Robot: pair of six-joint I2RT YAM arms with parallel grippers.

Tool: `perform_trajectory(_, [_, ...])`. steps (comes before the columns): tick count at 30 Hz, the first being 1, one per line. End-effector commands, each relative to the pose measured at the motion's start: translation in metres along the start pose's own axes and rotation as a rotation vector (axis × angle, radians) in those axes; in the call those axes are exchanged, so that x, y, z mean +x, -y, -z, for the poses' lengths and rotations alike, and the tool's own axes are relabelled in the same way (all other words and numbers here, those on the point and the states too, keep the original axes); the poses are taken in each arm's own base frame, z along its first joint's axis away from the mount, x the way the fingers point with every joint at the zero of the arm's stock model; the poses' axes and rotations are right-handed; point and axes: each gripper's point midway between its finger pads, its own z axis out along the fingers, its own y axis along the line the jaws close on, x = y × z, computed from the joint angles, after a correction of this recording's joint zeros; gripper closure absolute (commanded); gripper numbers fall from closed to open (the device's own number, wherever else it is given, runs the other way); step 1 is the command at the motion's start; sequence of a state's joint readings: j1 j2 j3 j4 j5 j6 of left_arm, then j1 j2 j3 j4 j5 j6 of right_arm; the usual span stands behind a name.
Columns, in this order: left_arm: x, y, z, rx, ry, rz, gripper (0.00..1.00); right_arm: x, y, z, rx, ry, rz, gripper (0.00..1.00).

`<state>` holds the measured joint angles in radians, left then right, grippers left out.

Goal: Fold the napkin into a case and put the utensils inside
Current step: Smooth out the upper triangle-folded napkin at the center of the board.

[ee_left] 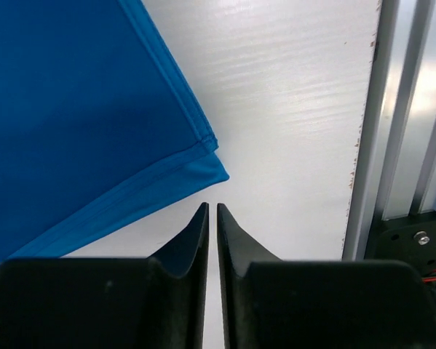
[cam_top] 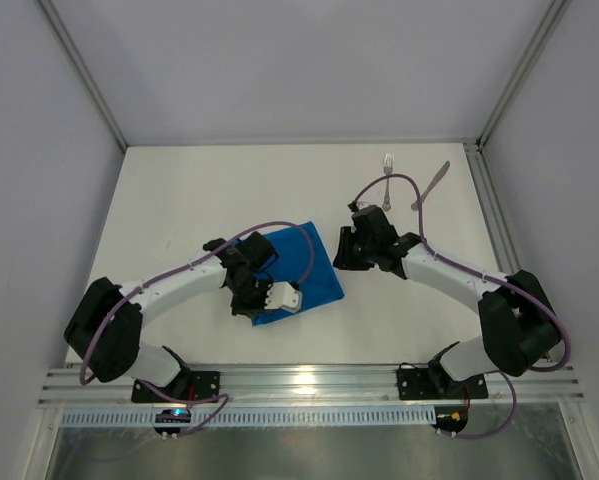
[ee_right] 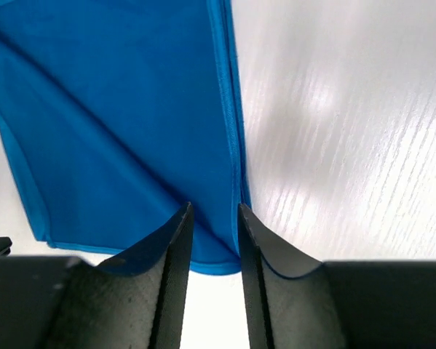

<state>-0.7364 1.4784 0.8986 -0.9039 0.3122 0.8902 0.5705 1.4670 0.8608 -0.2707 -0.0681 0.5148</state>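
The bright blue napkin point(cam_top: 304, 262) lies flat mid-table, and two hemmed layers show at its near corner point(ee_left: 203, 156). My left gripper point(cam_top: 247, 305) hovers at that corner. In the left wrist view its fingers point(ee_left: 210, 206) stand a thin slit apart with only bare table between them, just short of the cloth. My right gripper point(cam_top: 341, 255) is at the napkin's right edge. Its jaws point(ee_right: 213, 207) are open over the cloth's corner point(ee_right: 210, 251), and the hem point(ee_right: 228, 109) runs up between them. The fork point(cam_top: 388, 165) and knife point(cam_top: 431, 185) lie at the far right.
An aluminium rail point(cam_top: 309, 382) runs along the near table edge and shows close by in the left wrist view point(ee_left: 392, 123). A second rail point(cam_top: 489, 210) borders the right side beside the knife. Grey walls close in the table on three sides.
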Motion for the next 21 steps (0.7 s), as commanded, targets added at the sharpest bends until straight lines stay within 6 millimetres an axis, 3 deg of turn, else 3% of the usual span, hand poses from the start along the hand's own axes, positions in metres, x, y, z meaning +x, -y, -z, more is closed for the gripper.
perform_trajectory(1, [-0.034, 0.003, 0.039, -0.013, 0.168, 0.010, 0.88, -0.011, -0.012, 0.019, -0.020, 0.043, 0.048, 0.67])
perform_trajectory(3, [-0.043, 0.004, 0.050, 0.012, 0.238, 0.045, 0.81, -0.004, -0.015, 0.019, -0.035, 0.032, 0.051, 0.73])
perform_trajectory(5, [-0.039, -0.012, 0.058, -0.024, 0.277, 0.138, 0.77, 0.005, -0.020, 0.017, -0.054, 0.016, 0.060, 0.82])
perform_trajectory(7, [-0.044, -0.044, 0.070, -0.112, 0.363, 0.292, 0.73, 0.011, -0.025, 0.016, -0.067, 0.010, 0.072, 0.87])
perform_trajectory(8, [-0.031, -0.067, 0.077, -0.160, 0.394, 0.407, 0.72, 0.015, -0.031, 0.015, -0.077, 0.009, 0.085, 0.89])
perform_trajectory(10, [-0.025, -0.107, 0.095, -0.268, 0.478, 0.598, 0.66, 0.021, -0.036, 0.013, -0.081, 0.002, 0.097, 0.89])
perform_trajectory(11, [-0.009, -0.125, 0.097, -0.309, 0.484, 0.696, 0.64, 0.025, -0.039, 0.012, -0.077, 0.000, 0.107, 0.90])
perform_trajectory(14, [0.017, -0.162, 0.107, -0.436, 0.506, 0.867, 0.55, 0.032, -0.039, 0.002, -0.075, -0.021, 0.108, 0.90])
perform_trajectory(16, [0.023, -0.174, 0.100, -0.437, 0.511, 0.903, 0.48, 0.036, -0.040, -0.004, -0.075, -0.038, 0.109, 0.91])
perform_trajectory(21, [0.036, -0.203, 0.088, -0.494, 0.478, 0.906, 0.41, 0.053, -0.048, -0.021, -0.084, -0.084, 0.111, 0.92])
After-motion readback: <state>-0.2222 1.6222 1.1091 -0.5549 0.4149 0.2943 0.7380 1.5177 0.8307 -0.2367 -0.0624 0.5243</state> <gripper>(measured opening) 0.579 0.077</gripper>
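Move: The left hand hovers some 3 cm above the napkin. Its far-left corner lies about 18 cm ahead and 3 cm left of this hand, the near-left corner 2 cm back and 3 cm right, and the middle 11 cm ahead and 10 cm right. From the right hand, the near-right corner is roughly 7 cm back, 2 cm left and 6 cm down. The far-right corner lies 10 cm ahead and 10 cm left of it. Up and then forward, the left hand travels about 18 cm from the near-left corner to hover by the far-left corner, turning nearly 60 degrees counter-clockwise as its fingers open about halfway. Meanwhile the right hand shuts its empty fingers and, after a small rise, goes back and left, then sinks towards the near-right corner. ##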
